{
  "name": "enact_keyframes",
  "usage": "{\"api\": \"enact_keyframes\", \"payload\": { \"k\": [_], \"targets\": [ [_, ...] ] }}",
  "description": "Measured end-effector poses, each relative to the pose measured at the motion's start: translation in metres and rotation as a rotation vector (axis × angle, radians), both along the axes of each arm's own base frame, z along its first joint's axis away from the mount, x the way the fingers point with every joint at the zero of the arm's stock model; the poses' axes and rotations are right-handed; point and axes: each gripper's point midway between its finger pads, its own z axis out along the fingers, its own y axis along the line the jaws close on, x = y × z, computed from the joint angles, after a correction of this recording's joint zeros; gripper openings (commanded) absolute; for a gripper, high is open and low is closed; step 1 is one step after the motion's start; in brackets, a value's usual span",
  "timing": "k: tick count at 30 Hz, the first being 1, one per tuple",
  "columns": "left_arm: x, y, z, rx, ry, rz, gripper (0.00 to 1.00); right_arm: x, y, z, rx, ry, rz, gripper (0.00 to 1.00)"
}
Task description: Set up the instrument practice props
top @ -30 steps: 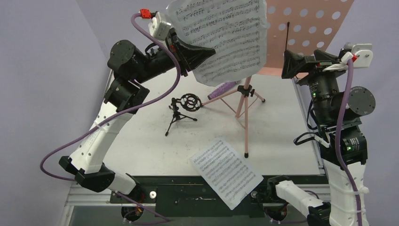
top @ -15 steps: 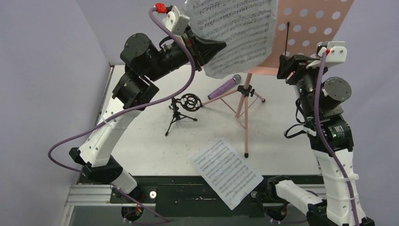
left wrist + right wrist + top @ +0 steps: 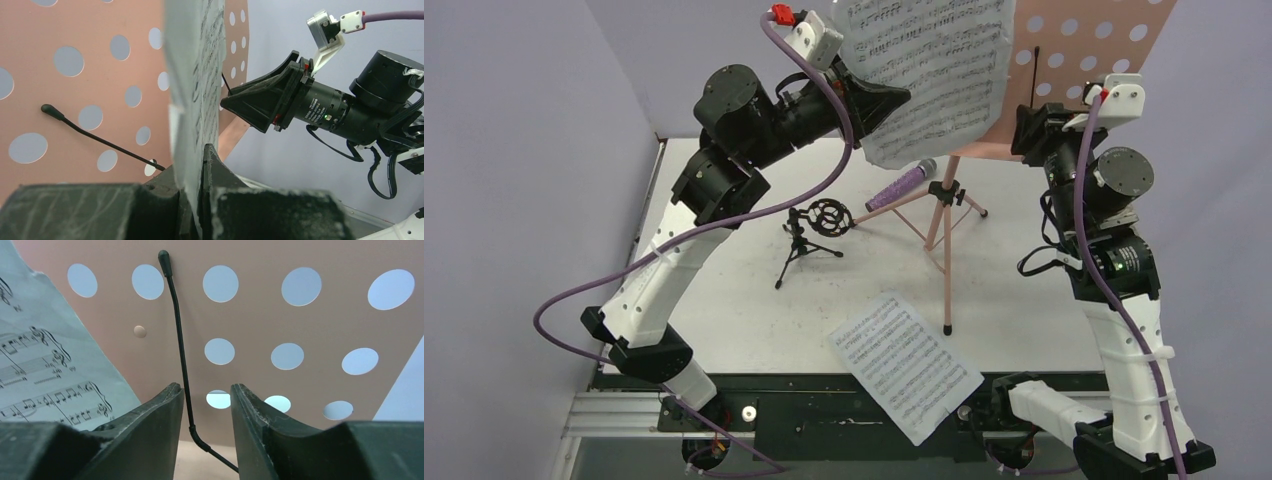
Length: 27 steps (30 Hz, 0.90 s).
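My left gripper (image 3: 902, 100) is shut on the left edge of a white sheet-music page (image 3: 934, 65), held upright in front of the pink perforated music stand (image 3: 1089, 45). In the left wrist view the page (image 3: 197, 90) stands edge-on between the shut fingers (image 3: 215, 170). My right gripper (image 3: 205, 390) is open, its fingers (image 3: 157, 412) on either side of the stand's thin black page-holder wire (image 3: 179, 340) without pinching it. The purple microphone (image 3: 902, 185) lies on the table by the stand's legs. The black tripod mic stand (image 3: 814, 222) is to its left. A second page (image 3: 904, 365) lies flat near the front edge.
The stand's pink tripod legs (image 3: 946, 250) spread across the middle of the table. Purple-grey walls close in on both sides. The right arm's wrist (image 3: 325, 107) shows close to the stand in the left wrist view.
The left arm shifted the page a little to the right, against the stand. The right gripper moved left onto the stand's wire and its jaws narrowed around it.
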Motion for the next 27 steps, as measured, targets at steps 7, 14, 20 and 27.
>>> {"api": "enact_keyframes", "payload": {
  "k": [7,14,20,27],
  "targets": [
    [0.003,-0.003,-0.002,0.004,0.005,-0.001,0.0,0.001,0.002,0.008,0.004,-0.032,0.008,0.28],
    [0.002,-0.003,0.0,-0.003,0.002,-0.004,0.0,0.003,0.004,0.002,0.004,-0.038,0.017,0.2],
    [0.003,-0.008,0.0,-0.005,-0.001,-0.024,0.0,-0.001,0.003,0.001,-0.003,-0.047,0.017,0.06],
    [0.006,-0.012,-0.001,-0.009,-0.003,-0.027,0.0,-0.002,0.002,0.001,-0.004,-0.05,0.015,0.05]
  ]
}}
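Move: The right hand's half-open fingers already straddle the black clip arm on the right of the stand's board; its middle lies about 1 cm left, 1 cm ahead and 4 cm above that hand. The sheet music's middle is some 16 cm left, 2 cm ahead, and the board's some 8 cm left, 4 cm ahead, both about 5 cm higher. From the left hand, holding the sheet, the clip arm lies about 18 cm right, 5 cm ahead and 5 cm lower. Staying almost in place, with barely a centimetre of drift up and back down, the right hand closes its fingers from a bit under half open to nearly shut, pinching the clip arm between the fingertips as the gripper's effort rises. The left hand keeps its pinch on the sheet's edge and eases it about 1 cm to the right in front of the board. ##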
